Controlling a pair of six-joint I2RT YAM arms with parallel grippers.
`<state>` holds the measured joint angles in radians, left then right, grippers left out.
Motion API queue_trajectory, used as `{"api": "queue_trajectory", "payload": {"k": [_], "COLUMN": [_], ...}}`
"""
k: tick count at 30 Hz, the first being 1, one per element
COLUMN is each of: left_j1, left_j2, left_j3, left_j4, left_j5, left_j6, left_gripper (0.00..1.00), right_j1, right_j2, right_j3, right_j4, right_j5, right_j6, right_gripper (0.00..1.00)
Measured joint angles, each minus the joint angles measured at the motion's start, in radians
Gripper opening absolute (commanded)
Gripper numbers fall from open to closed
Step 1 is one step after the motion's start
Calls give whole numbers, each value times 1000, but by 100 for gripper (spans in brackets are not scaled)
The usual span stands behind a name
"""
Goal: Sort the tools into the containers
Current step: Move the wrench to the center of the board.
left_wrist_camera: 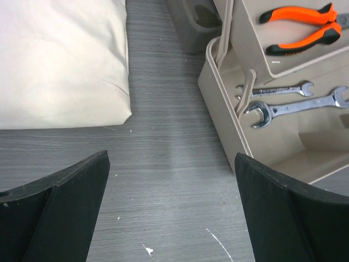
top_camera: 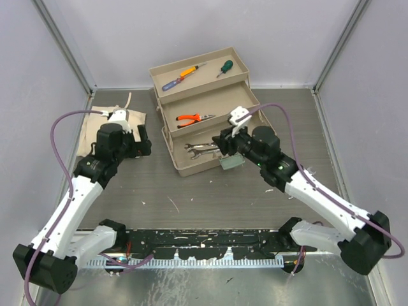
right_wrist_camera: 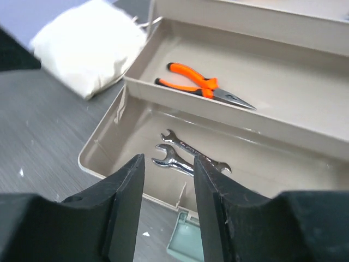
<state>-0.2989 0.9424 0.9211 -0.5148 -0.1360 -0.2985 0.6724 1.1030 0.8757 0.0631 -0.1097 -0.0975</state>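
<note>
The tan toolbox stands open in three stepped trays. In its top tray lie a blue-and-orange screwdriver and a green-handled one. Orange-handled pliers rest in the middle tray. Two silver wrenches lie side by side in the bottom tray. My right gripper hovers over that tray's near edge, open with nothing between its fingers. My left gripper stands wide open above the bare table, left of the toolbox.
A white cloth bag lies on the table at the left, behind my left arm. The pale green latch hangs off the toolbox's front, under my right gripper. Grey walls close in the table on three sides.
</note>
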Motion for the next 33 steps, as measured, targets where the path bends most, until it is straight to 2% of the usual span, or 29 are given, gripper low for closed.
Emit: {"api": "queue_trajectory", "payload": {"k": [4,9,15,18,24,33], "left_j1": [0,0,1,1,1,1], "left_j2": [32,91,169,164,100,83], "left_j3": [37,115,225,233,158,123], "left_j4": [-2,-43,-135,-149,-90,-28], "left_j5": [-26,-68,-47,-33,21,61], "left_j6": [-29,-87,-118,-120,-104,-105], "left_gripper": [98,98,98,98,98,98], "right_j1": [0,0,-31,-80,-259,-587], "right_j2": [-113,-217,-182,-148,-140,-31], "right_j3": [-22,-53,-11,3,-6,-126], "right_j4": [-51,-152,-360,-458,-559,-562], "right_j5": [176,375,674,771,792,619], "right_j6": [192,315,427,494,590,680], "right_gripper": [54,64,72,76,80,84]}}
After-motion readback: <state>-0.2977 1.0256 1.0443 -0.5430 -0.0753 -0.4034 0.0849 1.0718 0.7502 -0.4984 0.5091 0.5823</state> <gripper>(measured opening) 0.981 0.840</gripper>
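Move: The wrench still on the bare table lies some 29 cm to the right hand's right, about 7 cm back and 24 cm below. Below this hand, in the toolbox's front tray, are the two sorted wrenches, some 6 cm ahead and level left to right; the green latch is about 1 cm ahead and 5 cm to its right. From the left hand, the loose wrench is roughly 53 cm to the right, 6 cm back and 19 cm lower. Swinging fast to the right, the empty right hand travels some 30 cm away from the tray's wrenches towards the loose one, rising slightly before sinking about 14 cm overall. It turns some 80 degrees clockwise and tips its fingers down while they spread from half to nearly wide open, still touching nothing. The open left hand drifts up and right a couple of centimetres after a short reach forward. ##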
